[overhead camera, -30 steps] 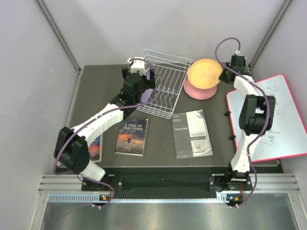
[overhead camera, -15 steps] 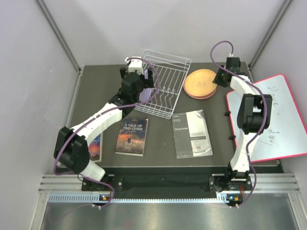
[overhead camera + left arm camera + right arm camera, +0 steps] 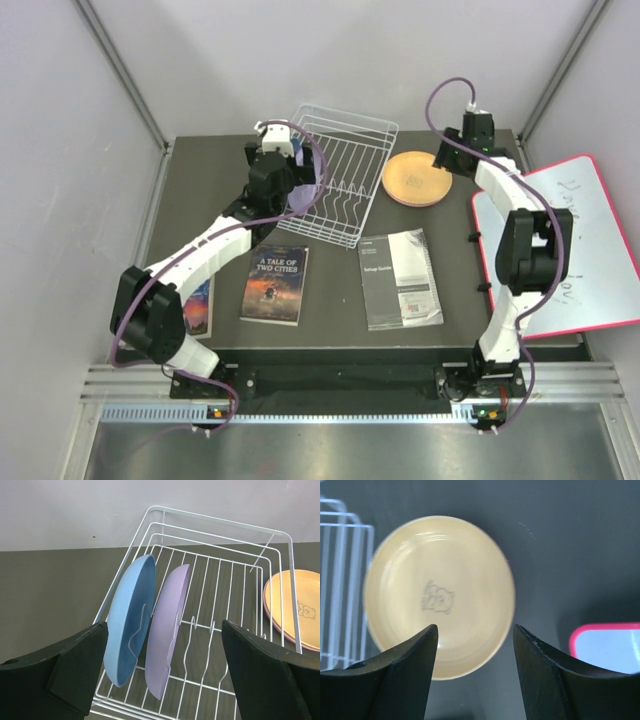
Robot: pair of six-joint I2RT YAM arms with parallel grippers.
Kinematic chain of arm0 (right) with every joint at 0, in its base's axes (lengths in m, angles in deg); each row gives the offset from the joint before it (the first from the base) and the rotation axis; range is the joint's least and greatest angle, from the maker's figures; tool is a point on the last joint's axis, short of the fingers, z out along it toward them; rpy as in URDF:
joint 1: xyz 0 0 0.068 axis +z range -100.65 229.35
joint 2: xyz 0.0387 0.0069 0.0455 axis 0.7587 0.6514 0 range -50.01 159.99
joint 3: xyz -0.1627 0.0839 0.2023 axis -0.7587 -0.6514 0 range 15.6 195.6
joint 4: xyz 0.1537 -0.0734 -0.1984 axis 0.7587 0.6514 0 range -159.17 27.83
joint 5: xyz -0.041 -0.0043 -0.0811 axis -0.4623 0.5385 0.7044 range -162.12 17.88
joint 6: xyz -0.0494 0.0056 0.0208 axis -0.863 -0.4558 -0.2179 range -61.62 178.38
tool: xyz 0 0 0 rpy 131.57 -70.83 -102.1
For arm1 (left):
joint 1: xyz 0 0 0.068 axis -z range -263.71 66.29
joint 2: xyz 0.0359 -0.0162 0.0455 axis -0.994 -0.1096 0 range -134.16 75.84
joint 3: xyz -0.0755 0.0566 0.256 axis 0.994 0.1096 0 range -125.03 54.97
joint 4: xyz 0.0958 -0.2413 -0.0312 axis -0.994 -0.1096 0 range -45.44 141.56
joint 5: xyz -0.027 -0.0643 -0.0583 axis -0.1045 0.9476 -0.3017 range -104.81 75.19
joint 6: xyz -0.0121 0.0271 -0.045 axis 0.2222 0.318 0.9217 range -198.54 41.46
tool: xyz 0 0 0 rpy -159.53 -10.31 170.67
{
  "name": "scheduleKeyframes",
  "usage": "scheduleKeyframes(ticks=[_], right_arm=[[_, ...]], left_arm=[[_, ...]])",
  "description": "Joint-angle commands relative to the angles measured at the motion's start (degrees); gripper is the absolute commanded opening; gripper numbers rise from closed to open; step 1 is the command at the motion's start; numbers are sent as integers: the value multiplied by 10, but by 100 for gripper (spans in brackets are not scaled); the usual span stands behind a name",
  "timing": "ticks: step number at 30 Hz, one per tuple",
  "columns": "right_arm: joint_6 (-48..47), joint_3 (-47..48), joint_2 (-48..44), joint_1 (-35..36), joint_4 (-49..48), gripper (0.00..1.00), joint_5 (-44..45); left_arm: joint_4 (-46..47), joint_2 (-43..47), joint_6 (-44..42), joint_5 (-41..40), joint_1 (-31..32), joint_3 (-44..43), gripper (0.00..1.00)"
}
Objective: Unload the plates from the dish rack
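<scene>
The white wire dish rack (image 3: 345, 165) stands at the back of the table. A light blue plate (image 3: 127, 625) and a lilac plate (image 3: 167, 630) stand upright in its left slots. My left gripper (image 3: 162, 630) hovers wide open just in front of these two, touching neither. To the right of the rack an orange-tan plate (image 3: 417, 177) lies flat on a pink plate (image 3: 280, 634), of which only the rim shows. Above the orange plate's right edge my right gripper (image 3: 475, 627) is open and holds nothing.
A book (image 3: 274, 284) and a grey booklet (image 3: 400, 277) lie on the near half of the table. A second book (image 3: 198, 308) sits under my left arm. A red-framed whiteboard (image 3: 570, 245) overhangs the right edge.
My right gripper lowered the tilted orange plate flat onto the pink one, opened and let it go. My left gripper barely shifted at the rack.
</scene>
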Motion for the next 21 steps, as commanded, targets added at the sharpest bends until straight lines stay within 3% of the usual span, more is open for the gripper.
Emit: scheduleKeyframes(ticks=[1,10,16,21], right_arm=[[-31,43,-33,56,-5,62,-19],[-30,171,79,129,46,62,-8],[-29,114,44,136,-11,62,21],[-36,105,28,135,-3,62,47]], left_arm=[[24,28,14,8,-5,6,99],[26,43,18,7,-8,18,99],[25,51,14,3,-14,24,99],[30,50,18,6,-22,29,99]])
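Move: The purple plate stands in the dish rack some 37 cm left of the right hand and 7 cm back, at about its height. The orange plate lies about 7 cm left, level with that hand and 6 cm below it; the rack's middle is 28 cm left and 3 cm back. From the left hand, the purple plate is about 5 cm ahead, 4 cm right and 12 cm down. The empty right hand swings some 13 cm left over the orange plate towards the rack, turning about 15° counter-clockwise. ##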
